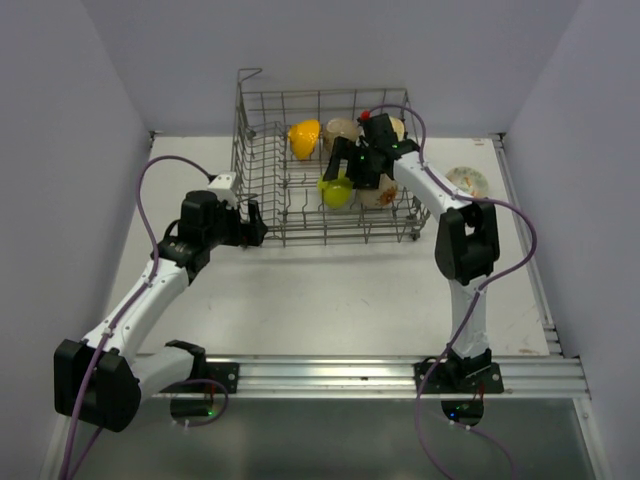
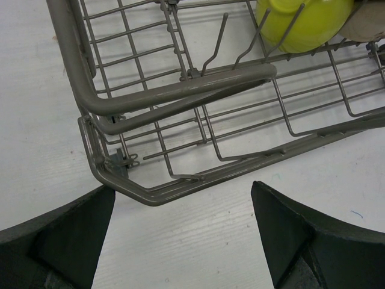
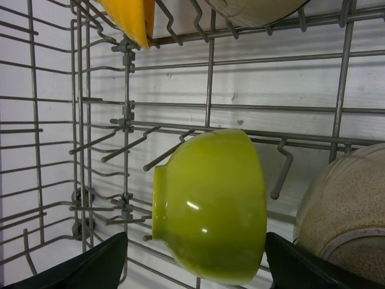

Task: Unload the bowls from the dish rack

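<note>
The grey wire dish rack (image 1: 262,170) stands at the back of the table. A lime green bowl (image 1: 337,192) rests on its side among the tines, with a speckled beige bowl (image 1: 381,196) to its right. A yellow bowl (image 1: 304,138) and a beige bowl (image 1: 342,129) sit further back. My right gripper (image 1: 352,172) reaches into the rack, open. In the right wrist view the green bowl (image 3: 210,205) lies between its fingers (image 3: 102,265) without visible contact. My left gripper (image 1: 256,222) is open and empty over the table, just outside the rack's near left corner (image 2: 120,180).
A small patterned dish (image 1: 467,181) lies on the table to the right of the rack. Grey walls close in the left, right and back sides. A metal rail (image 1: 350,375) carrying both arm bases runs along the near edge.
</note>
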Available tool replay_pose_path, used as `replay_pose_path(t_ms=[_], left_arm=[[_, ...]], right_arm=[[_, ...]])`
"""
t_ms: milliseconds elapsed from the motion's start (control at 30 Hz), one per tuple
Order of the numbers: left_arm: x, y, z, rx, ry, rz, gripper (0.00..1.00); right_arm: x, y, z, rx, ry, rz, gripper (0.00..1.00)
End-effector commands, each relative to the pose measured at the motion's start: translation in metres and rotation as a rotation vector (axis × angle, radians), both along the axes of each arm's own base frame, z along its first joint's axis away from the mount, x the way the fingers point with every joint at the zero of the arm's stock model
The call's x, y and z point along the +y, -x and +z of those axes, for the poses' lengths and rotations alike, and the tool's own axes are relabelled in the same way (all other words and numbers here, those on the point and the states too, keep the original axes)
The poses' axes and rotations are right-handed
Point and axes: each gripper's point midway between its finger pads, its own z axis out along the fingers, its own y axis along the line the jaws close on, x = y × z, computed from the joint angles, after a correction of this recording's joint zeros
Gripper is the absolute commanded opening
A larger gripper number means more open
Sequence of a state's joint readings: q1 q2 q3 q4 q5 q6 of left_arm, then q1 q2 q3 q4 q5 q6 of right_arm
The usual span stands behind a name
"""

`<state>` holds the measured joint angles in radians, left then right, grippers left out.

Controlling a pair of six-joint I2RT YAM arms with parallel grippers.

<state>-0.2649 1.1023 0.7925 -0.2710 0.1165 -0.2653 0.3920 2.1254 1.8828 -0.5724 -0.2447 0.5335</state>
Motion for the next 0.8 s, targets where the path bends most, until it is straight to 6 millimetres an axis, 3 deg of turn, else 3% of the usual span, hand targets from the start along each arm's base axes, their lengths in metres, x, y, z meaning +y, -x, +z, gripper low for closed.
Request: replay_pose_path(t_ms=[0,300,533,633,767], left_arm=[[-0.005,-0.003,0.004,-0.027,0.001,-0.035,1.00],[-0.006,-0.002,0.004,-0.028,0.003,-0.035,1.00],[-0.006,-0.002,0.005,-0.032,0.002,-0.036,1.00],[-0.005,-0.002,0.005,-0.031,0.003,-0.034,1.00],[-0.005,-0.002,0.005,-0.033,0.003,-0.032,1.00]], right_arm=[[0.009,0.002,-0.001,0.000,-0.013,0.035,0.98],[0.017,0.000,0.009,-0.007,-0.066,0.046,0.75],[0.033,0.003,0.036,-0.027,-0.185,0.070,0.60],[0.039,0.003,0.049,-0.041,-0.235,0.084,0.47],[0.048,0.003,0.060,-0.054,-0.311,0.092,0.43]])
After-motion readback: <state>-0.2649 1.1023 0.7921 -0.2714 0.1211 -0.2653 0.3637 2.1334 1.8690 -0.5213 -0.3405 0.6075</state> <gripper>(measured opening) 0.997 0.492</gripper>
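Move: The lime-green bowl stands on its side just below the right hand's open fingers, its middle about 4 cm down, 2 cm left and 1 cm back. The floral bowl is some 8 cm to the right and 2 cm back; the brown bowl sits about 12 cm ahead and 1 cm left, with the orange bowl 11 cm ahead and 10 cm left. From the left hand, the lime bowl lies roughly 9 cm ahead, 19 cm right and 6 cm lower. Closing almost on the spot, the right hand brings its fingers from wide open to about half, pinching the lime-green bowl's wall with one finger on the outside and the other at the rim. The hand first eases about half a centimetre down and right, then back left and up by roughly 1 cm, rolling some 5 degrees so its left side rises. ##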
